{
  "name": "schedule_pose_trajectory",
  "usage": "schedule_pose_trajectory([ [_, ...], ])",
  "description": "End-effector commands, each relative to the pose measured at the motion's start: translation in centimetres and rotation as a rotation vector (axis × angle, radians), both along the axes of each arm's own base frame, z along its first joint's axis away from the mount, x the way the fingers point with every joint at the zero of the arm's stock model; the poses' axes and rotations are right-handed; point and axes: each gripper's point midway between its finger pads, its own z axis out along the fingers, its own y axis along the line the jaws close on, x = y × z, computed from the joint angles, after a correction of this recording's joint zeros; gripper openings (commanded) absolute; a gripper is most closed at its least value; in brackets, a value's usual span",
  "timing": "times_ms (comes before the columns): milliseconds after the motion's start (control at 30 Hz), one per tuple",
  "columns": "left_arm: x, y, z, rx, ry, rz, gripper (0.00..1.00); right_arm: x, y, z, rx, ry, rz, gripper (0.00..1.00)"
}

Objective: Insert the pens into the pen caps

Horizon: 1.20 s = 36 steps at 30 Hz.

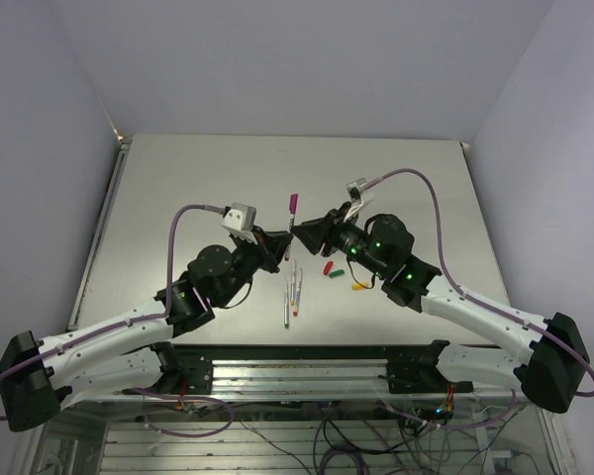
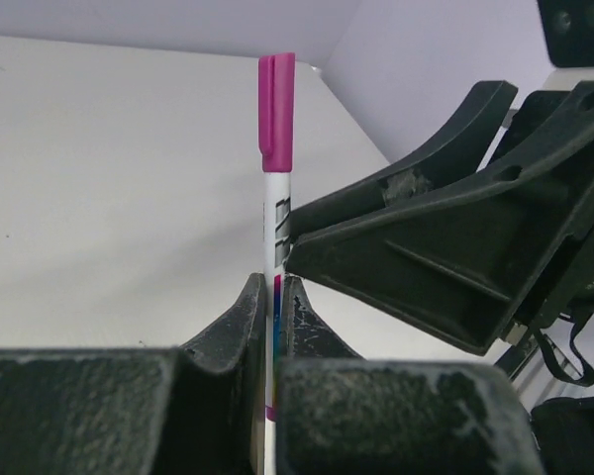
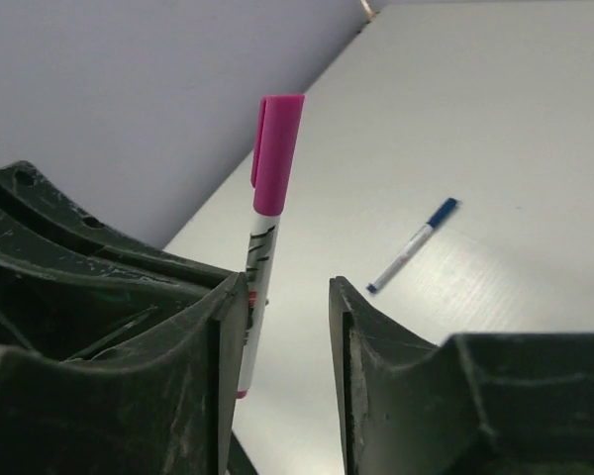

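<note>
A white pen point(image 2: 272, 233) with a magenta pen cap point(image 2: 276, 111) on its top end stands upright. My left gripper point(image 2: 273, 297) is shut on its lower barrel. From above, the capped pen point(image 1: 291, 220) points toward the far side of the table, with the left gripper point(image 1: 279, 247) holding it. My right gripper point(image 1: 307, 235) is open right beside it. In the right wrist view the capped pen point(image 3: 262, 247) lies against the left finger, and the gap of the right gripper point(image 3: 287, 289) holds nothing. A red cap point(image 1: 327, 267), a green cap point(image 1: 335, 276) and a yellow cap point(image 1: 358, 287) lie on the table.
Loose pens point(image 1: 293, 294) lie on the table just in front of the two grippers. Another pen with a blue cap point(image 3: 413, 245) lies flat on the table beyond the right fingers. The right gripper's black fingers point(image 2: 426, 247) fill the right side of the left wrist view.
</note>
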Motion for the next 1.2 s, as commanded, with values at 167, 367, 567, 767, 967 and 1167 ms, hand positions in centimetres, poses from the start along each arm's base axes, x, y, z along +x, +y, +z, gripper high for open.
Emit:
schedule_pose_trajectory([
  [167, 0.8, 2.9, -6.5, 0.142, 0.152, 0.15, 0.07, 0.7, -3.9, 4.2, -0.039, -0.11, -0.159, 0.39],
  [367, 3.4, 5.1, -10.8, 0.34, 0.235, 0.256, 0.07, 0.8, -6.8, 3.1, -0.066, -0.072, -0.277, 0.38],
  [567, 7.6, 7.3, -14.8, 0.414, 0.334, 0.268, 0.07, 0.3, -8.5, 2.1, -0.072, -0.039, -0.326, 0.38],
  [767, 9.8, 7.0, -18.1, 0.517, 0.425, 0.251, 0.07, 0.1, -9.1, 1.8, -0.06, -0.031, -0.34, 0.37],
  [967, 11.1, 6.5, -19.5, 0.571, 0.46, 0.241, 0.07, 0.0, -8.7, 1.5, -0.06, -0.022, -0.324, 0.37],
  [1167, 12.3, 7.1, -21.6, 0.63, 0.503, 0.25, 0.07, -0.1, -8.6, 1.2, -0.051, -0.012, -0.318, 0.37],
])
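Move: From the left hand, which holds the magenta-capped pen, the clear table spot is about 14 cm ahead, 7 left and 26 below; the blue-capped pen lies about 4 cm to the left of that spot. The loose pens lie about 1 cm back and 1 cm right of the left hand, similarly low. From the open right hand, the red cap is roughly 4 cm ahead, 7 right and 27 below; the green cap is 2 cm ahead and 9 right. Keeping its pinch on the capped pen, the left hand sinks about 21 cm while reaching some 11 cm forward and 7 cm left, towards the table just right of the blue-capped pen, its level fingers tipping well downward. The open right hand withdraws from the pen about 9 cm to its right, rising a few centimetres at first then easing most of the way back down, and swings nearly 20 degrees clockwise. ##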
